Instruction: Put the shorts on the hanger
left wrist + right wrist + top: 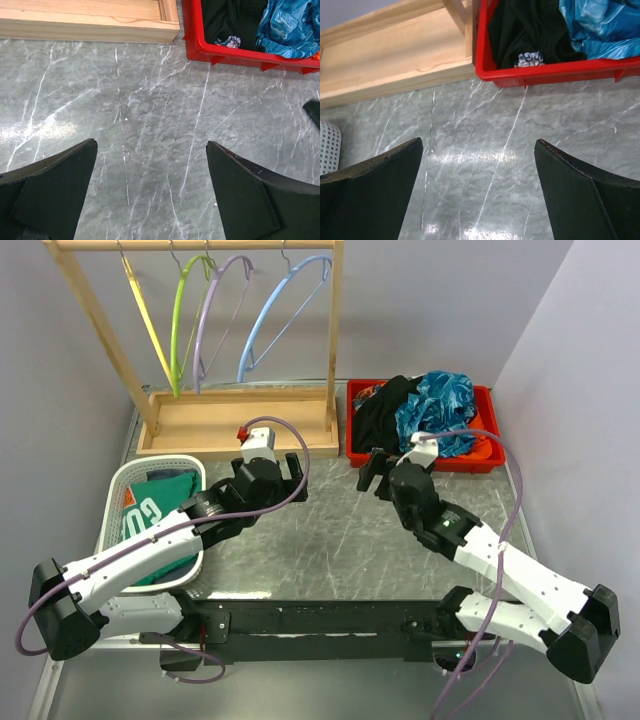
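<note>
The shiny blue shorts [435,405] lie crumpled in a red bin [420,463] at the back right, beside a black garment [385,410]. They also show in the left wrist view [292,25] and the right wrist view [600,22]. The light-blue hanger [285,315] hangs on the wooden rack's rail at its right end. My left gripper [296,478] [152,150] is open and empty over bare table in front of the rack. My right gripper [372,470] [479,147] is open and empty just in front of the bin's left corner.
The wooden rack [200,425] stands at the back left with yellow [145,320], lime-green [180,320] and lavender [215,320] hangers. A white basket [195,468] with a green shirt [150,515] sits at the left. The two grippers are close together at mid-table.
</note>
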{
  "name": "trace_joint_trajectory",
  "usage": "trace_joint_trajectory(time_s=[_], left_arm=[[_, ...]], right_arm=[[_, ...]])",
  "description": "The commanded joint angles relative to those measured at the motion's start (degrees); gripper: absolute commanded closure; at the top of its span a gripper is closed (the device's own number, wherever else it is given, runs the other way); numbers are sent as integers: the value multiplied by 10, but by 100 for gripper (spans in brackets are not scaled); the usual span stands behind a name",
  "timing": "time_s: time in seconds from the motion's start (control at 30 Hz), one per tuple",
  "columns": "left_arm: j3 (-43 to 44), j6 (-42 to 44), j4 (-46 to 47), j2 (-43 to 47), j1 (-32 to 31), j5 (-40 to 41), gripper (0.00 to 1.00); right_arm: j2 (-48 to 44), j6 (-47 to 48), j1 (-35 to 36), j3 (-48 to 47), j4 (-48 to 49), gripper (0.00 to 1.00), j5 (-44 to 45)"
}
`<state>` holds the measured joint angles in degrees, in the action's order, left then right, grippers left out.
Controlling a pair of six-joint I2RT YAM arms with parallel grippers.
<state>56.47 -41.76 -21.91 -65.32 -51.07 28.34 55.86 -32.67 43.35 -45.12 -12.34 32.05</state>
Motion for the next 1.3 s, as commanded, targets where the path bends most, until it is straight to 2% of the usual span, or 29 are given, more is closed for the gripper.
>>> trace_joint_trajectory(time_s=[0.0, 0.07, 0.17, 0.2, 0.4, 0.53, 0.7, 0.8, 0.83, 0.9, 0.93, 0.97, 1.27], left_arm=[[19, -15, -3, 3, 2, -12, 4], [20, -17, -8, 3, 3, -14, 3], [24, -24, -15, 0, 3, -16, 4], [28, -25, -23, -7, 3, -16, 4], [69, -34, -58, -32, 7, -23, 4], [91, -42, -80, -43, 10, -28, 4], [97, -42, -82, -45, 13, -36, 4], [102, -42, -88, -44, 15, -38, 3], [105, -42, -92, -43, 16, -36, 4], [102, -42, -96, -38, 17, -29, 4], [101, -41, -96, -35, 17, -26, 4], [100, -41, -95, -31, 20, -25, 4], [116, -5, -70, -20, 25, -42, 3]], right_arm=[[28, -13, -79, -62, -7, 0, -51], [52, -19, -142, -76, -2, 0, -102], [102, -26, -193, -119, -1, 0, -110], [119, -33, -230, -146, -1, 0, -112], [281, -68, -353, -271, 14, 2, -149], [389, -86, -377, -341, -3, 9, -164], [453, -87, -381, -363, 33, 11, -153], [479, -88, -383, -369, 55, 29, -145], [482, -89, -383, -371, 53, 50, -136], [476, -88, -383, -366, 54, 71, -125], [465, -90, -383, -364, 51, 91, -110], [456, -89, -383, -357, 48, 98, -104], [276, -57, -331, -346, 7, 100, -8]])
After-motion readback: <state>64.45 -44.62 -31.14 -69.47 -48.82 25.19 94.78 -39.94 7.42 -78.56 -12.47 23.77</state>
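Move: The blue shorts lie heaped in the red bin, about 21 cm ahead of the right hand, 14 cm to its right and 10 cm below. The black cloth is beside them, some 19 cm ahead of that hand, 3 cm right, at much the same height; the orange cloth sticks out about 10 cm ahead and 24 cm right, 12 cm below. From the left hand the shorts are roughly 16 cm ahead, 36 cm right and 10 cm below. The blue shorts are what the right hand reaches for: open, it sweeps over the bin some 23 cm forward and 15 cm to the right, turning about 30 degrees clockwise, then dips with its fingers tipping down and shuts them, pinching a fold from above. It then draws the fold straight up about 8 cm, easing slightly back, its fingers levelling again. ##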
